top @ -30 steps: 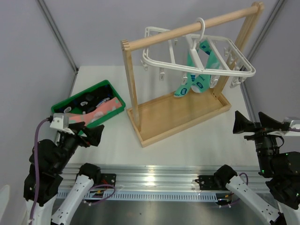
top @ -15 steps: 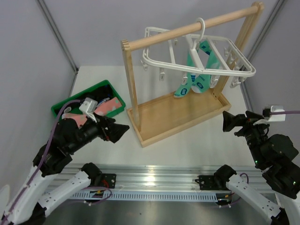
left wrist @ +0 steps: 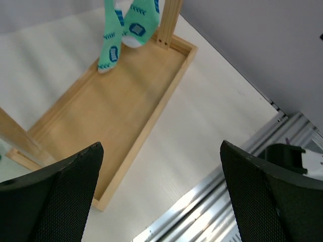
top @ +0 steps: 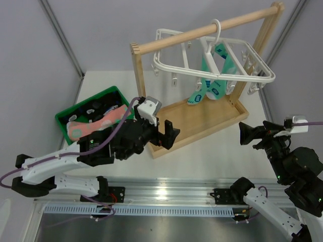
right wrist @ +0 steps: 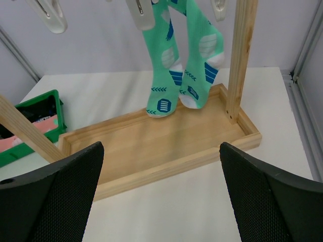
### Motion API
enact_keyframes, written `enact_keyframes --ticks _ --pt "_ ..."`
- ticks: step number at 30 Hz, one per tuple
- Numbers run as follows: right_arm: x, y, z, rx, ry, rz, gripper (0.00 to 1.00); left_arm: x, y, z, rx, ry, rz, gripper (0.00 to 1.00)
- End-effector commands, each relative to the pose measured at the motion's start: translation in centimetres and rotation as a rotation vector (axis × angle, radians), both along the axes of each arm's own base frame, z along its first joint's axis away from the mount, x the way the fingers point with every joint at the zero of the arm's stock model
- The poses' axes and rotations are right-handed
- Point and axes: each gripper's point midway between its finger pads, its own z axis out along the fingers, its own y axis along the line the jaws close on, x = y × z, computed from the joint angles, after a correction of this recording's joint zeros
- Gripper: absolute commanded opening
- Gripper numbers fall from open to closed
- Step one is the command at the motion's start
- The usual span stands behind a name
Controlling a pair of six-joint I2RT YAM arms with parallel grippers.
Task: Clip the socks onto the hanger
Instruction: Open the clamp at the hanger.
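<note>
A salmon-pink sock (top: 96,123) and black socks (top: 101,107) lie in the green bin (top: 64,115) at the left; the pink sock (right wrist: 25,135) also shows at the left edge of the right wrist view. The white hanger (top: 252,75) hangs by its hook from the wooden rod, and its clips (right wrist: 141,12) dangle free. My left gripper (top: 169,135) (left wrist: 160,146) is open and empty over the front left corner of the rack's base. Off the base's right end, my right gripper (top: 252,133) (right wrist: 161,146) stands open and empty, facing the rack.
Two teal-green socks (top: 212,75) (right wrist: 186,55) (left wrist: 126,30) hang clipped under the hanger. The wooden rack (top: 202,30) stands on a shallow tray base (top: 192,123) (right wrist: 166,146) mid-table. A metal rail (top: 166,191) runs along the near edge.
My left arm has swung right from beside the green bin to the rack base's front left corner. The right gripper has shifted slightly left. Both stayed open.
</note>
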Motion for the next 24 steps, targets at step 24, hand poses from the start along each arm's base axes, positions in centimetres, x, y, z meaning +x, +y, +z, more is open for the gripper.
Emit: enact_keyframes --ticks 24 --pt "2.2 3.3 7.6 0.026 -0.095 0.082 0.99 3.9 -7.6 7.7 -0.200 -0.215 0.037 1.00"
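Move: The front-rail clamp second from the left on the hanger lies about 8 cm ahead, 10 cm right and 14 cm above the left hand. The leftmost front clamp is 8 cm ahead, 2 cm right and 14 cm up. From the right hand, the aimed-at clamp is roughly 9 cm ahead, 12 cm left and 11 cm up; the next clamp is 9 ahead, 5 left and 11 up, and the green socks hang 17 ahead, 5 left and 5 up. Towards the second front clamp of the hanger, the left hand sweeps about 7 cm right while rising 6 cm and edging forward, its fingers tipping up some 15 degrees to about level; the sideways travel stops late as it keeps climbing. The right hand climbs about 5 cm towards the same rail, then also eases forward and left. Both grippers stay wide open. ##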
